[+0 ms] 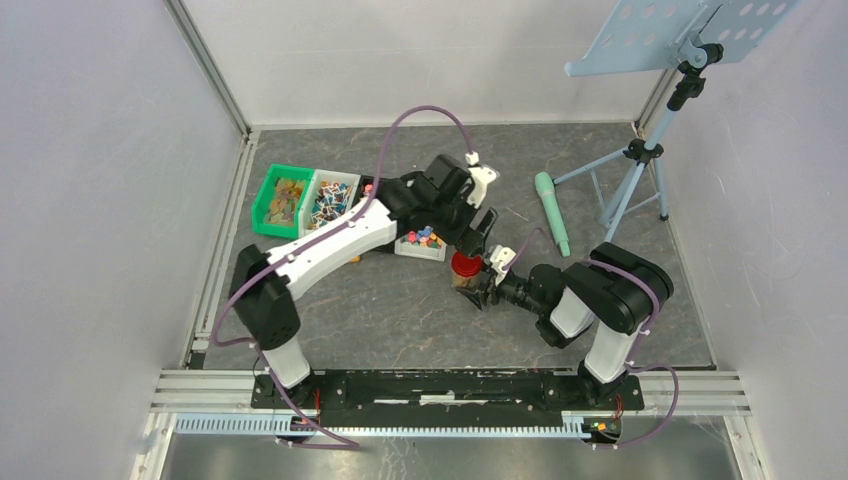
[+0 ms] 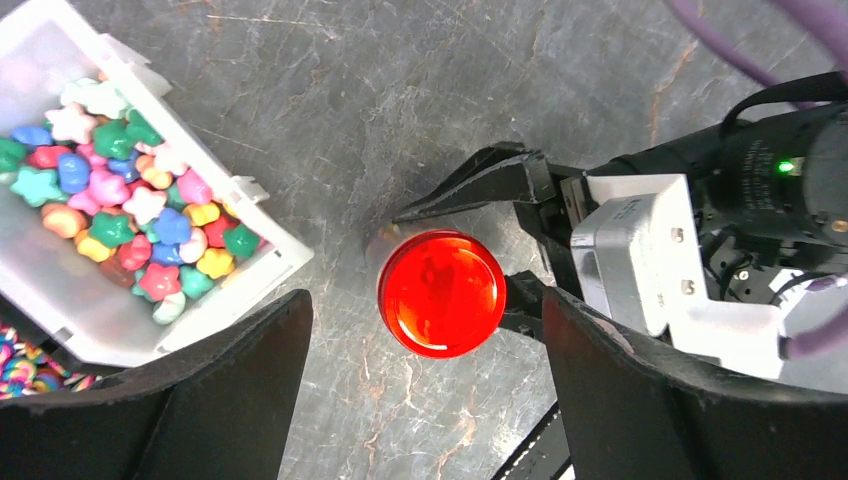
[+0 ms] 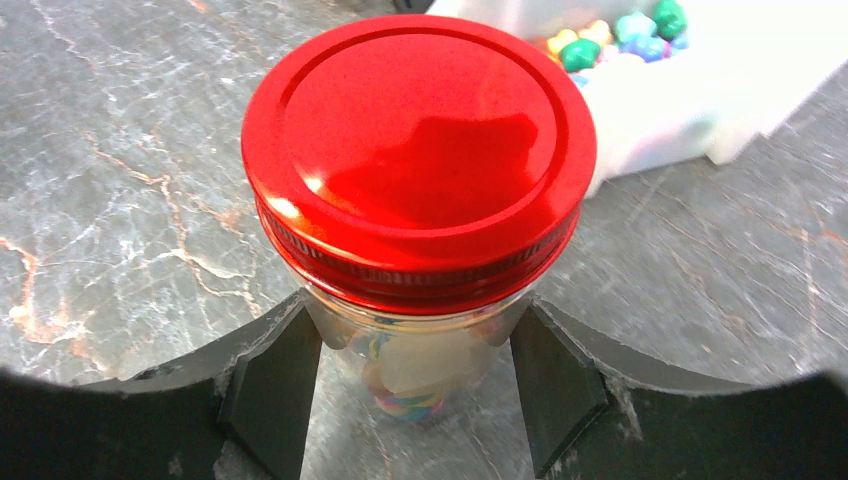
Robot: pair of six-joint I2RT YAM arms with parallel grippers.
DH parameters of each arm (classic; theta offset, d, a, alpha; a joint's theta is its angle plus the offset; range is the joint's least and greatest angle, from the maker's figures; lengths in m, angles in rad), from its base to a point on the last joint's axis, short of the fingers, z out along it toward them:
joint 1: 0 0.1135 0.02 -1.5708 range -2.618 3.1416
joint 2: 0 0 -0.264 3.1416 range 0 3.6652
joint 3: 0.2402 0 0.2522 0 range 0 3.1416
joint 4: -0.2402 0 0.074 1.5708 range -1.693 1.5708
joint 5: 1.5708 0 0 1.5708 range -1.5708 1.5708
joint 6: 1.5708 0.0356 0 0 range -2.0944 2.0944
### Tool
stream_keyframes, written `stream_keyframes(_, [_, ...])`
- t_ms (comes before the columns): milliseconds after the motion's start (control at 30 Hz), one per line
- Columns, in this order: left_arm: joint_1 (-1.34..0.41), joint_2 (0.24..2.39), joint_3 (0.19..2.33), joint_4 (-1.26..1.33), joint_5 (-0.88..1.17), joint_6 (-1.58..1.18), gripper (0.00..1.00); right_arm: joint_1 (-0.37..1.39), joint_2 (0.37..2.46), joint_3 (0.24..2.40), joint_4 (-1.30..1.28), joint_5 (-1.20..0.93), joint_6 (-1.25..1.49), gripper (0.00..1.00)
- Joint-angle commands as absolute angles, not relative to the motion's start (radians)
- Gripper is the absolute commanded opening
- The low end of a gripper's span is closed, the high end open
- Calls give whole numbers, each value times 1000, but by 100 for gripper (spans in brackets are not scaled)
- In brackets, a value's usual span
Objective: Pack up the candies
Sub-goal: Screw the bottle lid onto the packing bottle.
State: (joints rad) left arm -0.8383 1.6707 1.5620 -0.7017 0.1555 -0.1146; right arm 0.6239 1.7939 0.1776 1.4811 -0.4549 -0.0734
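Observation:
A clear jar (image 3: 425, 350) with a red lid (image 3: 418, 150) stands on the grey table; a few candies (image 3: 408, 402) show through its wall. My right gripper (image 3: 415, 390) is shut on the jar just below the lid, one finger on each side. From above, the lid (image 2: 441, 292) sits between the wide-open fingers of my left gripper (image 2: 425, 335), which hovers over it and holds nothing. In the top view the jar (image 1: 464, 268) sits mid-table between my left gripper (image 1: 478, 238) and right gripper (image 1: 484, 284). More candies (image 2: 120, 200) fill a white bin (image 2: 283, 258) beside it.
A green bin (image 1: 283, 198) and another white bin (image 1: 333, 200), both with sweets, stand at the back left. A teal handle-shaped object (image 1: 551, 210) lies right of centre. A tripod stand (image 1: 640, 170) occupies the back right corner.

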Motion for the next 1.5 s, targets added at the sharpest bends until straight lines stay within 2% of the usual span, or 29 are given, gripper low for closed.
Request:
stream_keyframes(0, [-827,1584,1488,-714,229,-86,89,675,1815,208,1957,-493,-102,62])
stream_keyframes(267, [-829,1550,1398,-728,237,-56,86,713,1807,195,1957,-503,-109,62])
stream_keyframes(467, [-833,1508,1237,-573,325,125,88,720,1810,202,1956,-520,-103,62])
stream_keyframes(900, [-833,1511,1192,-515,362,252,89,724,1810,196,1956,-543,-93,59])
stream_keyframes(1167, [-833,1430,1122,-486,413,368,89,724,1778,168,1957,-575,-86,57])
stream_keyframes(1467, [-825,1373,1175,-648,546,518,94,724,1683,132,1955,-617,-45,54])
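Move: The red lid sits on the candy bottle roughly 2 cm back and 2 cm left of my open left hand, some 6 cm below it. My right hand already grips the bottle just under that lid, which is about 5 cm above this hand, 2 cm left and 1 cm ahead. From the lid, the white tray of star candies lies some 14 cm farther out and 8 cm left, with the black tray about 10 cm left of that and 2 cm farther out. My left hand swings left and back, then sinks about 7 cm to the lid, fingers wide open all the while. Down there it turns roughly 30 degrees clockwise, following the bottle back without closing. My right hand keeps its pinch under the lid and draws the bottle some 5 cm back and a little left, turning it slightly counter-clockwise. ##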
